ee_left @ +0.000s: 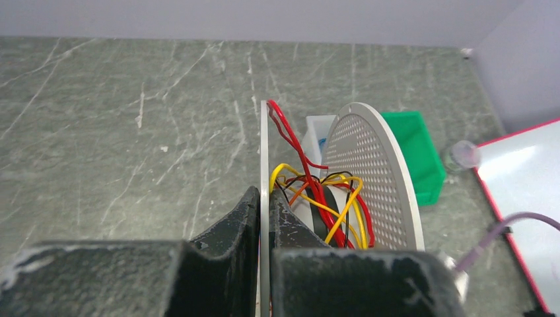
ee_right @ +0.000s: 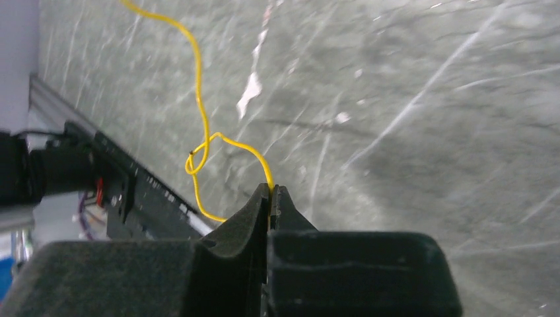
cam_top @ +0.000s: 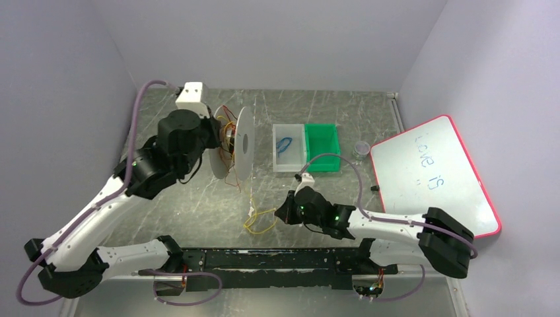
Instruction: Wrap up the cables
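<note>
A white spool (cam_top: 244, 142) with two round flanges is held on edge above the table. My left gripper (cam_top: 216, 137) is shut on its near flange (ee_left: 265, 145), a finger on each side. Red, yellow, orange and black cables (ee_left: 328, 198) lie tangled round the core, in front of the perforated far flange (ee_left: 376, 165). A loose yellow cable (cam_top: 260, 221) trails from the spool down to the table in loops. My right gripper (cam_top: 285, 212) sits low by those loops and is shut on the yellow cable (ee_right: 198, 105), which comes out at its fingertips (ee_right: 271, 191).
Behind the right arm stand a clear bin (cam_top: 288, 158) holding a blue wire coil and a green bin (cam_top: 322, 146). A small clear cup (cam_top: 361, 148) and a red-framed whiteboard (cam_top: 432, 175) lie at the right. A black rail (cam_top: 277, 259) runs along the near edge.
</note>
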`<state>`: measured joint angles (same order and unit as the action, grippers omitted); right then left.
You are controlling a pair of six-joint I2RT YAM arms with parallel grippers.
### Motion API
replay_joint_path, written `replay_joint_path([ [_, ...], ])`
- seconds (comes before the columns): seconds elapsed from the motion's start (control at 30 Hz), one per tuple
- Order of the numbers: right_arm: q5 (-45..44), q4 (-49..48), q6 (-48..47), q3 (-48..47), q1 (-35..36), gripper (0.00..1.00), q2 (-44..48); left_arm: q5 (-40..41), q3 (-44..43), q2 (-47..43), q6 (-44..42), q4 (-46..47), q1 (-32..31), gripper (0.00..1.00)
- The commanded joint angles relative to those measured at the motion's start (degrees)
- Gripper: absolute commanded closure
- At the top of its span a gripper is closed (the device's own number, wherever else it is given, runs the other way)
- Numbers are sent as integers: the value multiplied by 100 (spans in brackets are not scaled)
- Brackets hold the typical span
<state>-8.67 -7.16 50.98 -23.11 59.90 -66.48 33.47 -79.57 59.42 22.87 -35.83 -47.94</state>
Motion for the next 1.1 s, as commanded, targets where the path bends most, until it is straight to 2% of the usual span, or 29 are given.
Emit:
replay_joint_path([
  [0.0, -50, 298, -335, -102, 462, 100, 427, 664, -271, 322, -32, 501, -14, 93],
  [0.3, -265, 1543, -725, -1017, 897, 100, 1244, 1511, -205, 997, -554, 764, -7, 93],
  [0.73, 33, 2563, -1779, -3366, 1020, 100, 1041, 1230, 118, 1540, -666, 1036, 339, 93],
  [1.07, -891, 3584, -2696, -5562, 1016, 100, 619, 947, 984, 1367, -492, 1186, 357, 93],
])
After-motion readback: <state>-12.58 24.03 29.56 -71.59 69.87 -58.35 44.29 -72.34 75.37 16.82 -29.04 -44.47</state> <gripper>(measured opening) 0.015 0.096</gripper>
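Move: Just right of and below the left fingers hangs the cable spool they hold by its left flange, its middle about 7 cm down, 4 cm right and 2 cm ahead. The yellow cable end pinched by the right hand lies some 11 cm back, 13 cm right and 32 cm below the left hand. From the right hand, the spool is about 13 cm ahead, 9 cm left and 25 cm up; the cable loop is 5 cm left, level with it and 6 cm lower; the white box is 25 cm ahead, 5 cm right and 4 cm lower. Lifting the yellow cable, the right hand first draws back about 4 cm, then rises fast, some 31 cm in all, drifting slightly left while its shut fingers keep their pinch and tip up towards level. The left hand keeps hold of the spool's flange and carries it down about 11 cm and forward 7 cm, rolling its left side up some 20 degrees. ##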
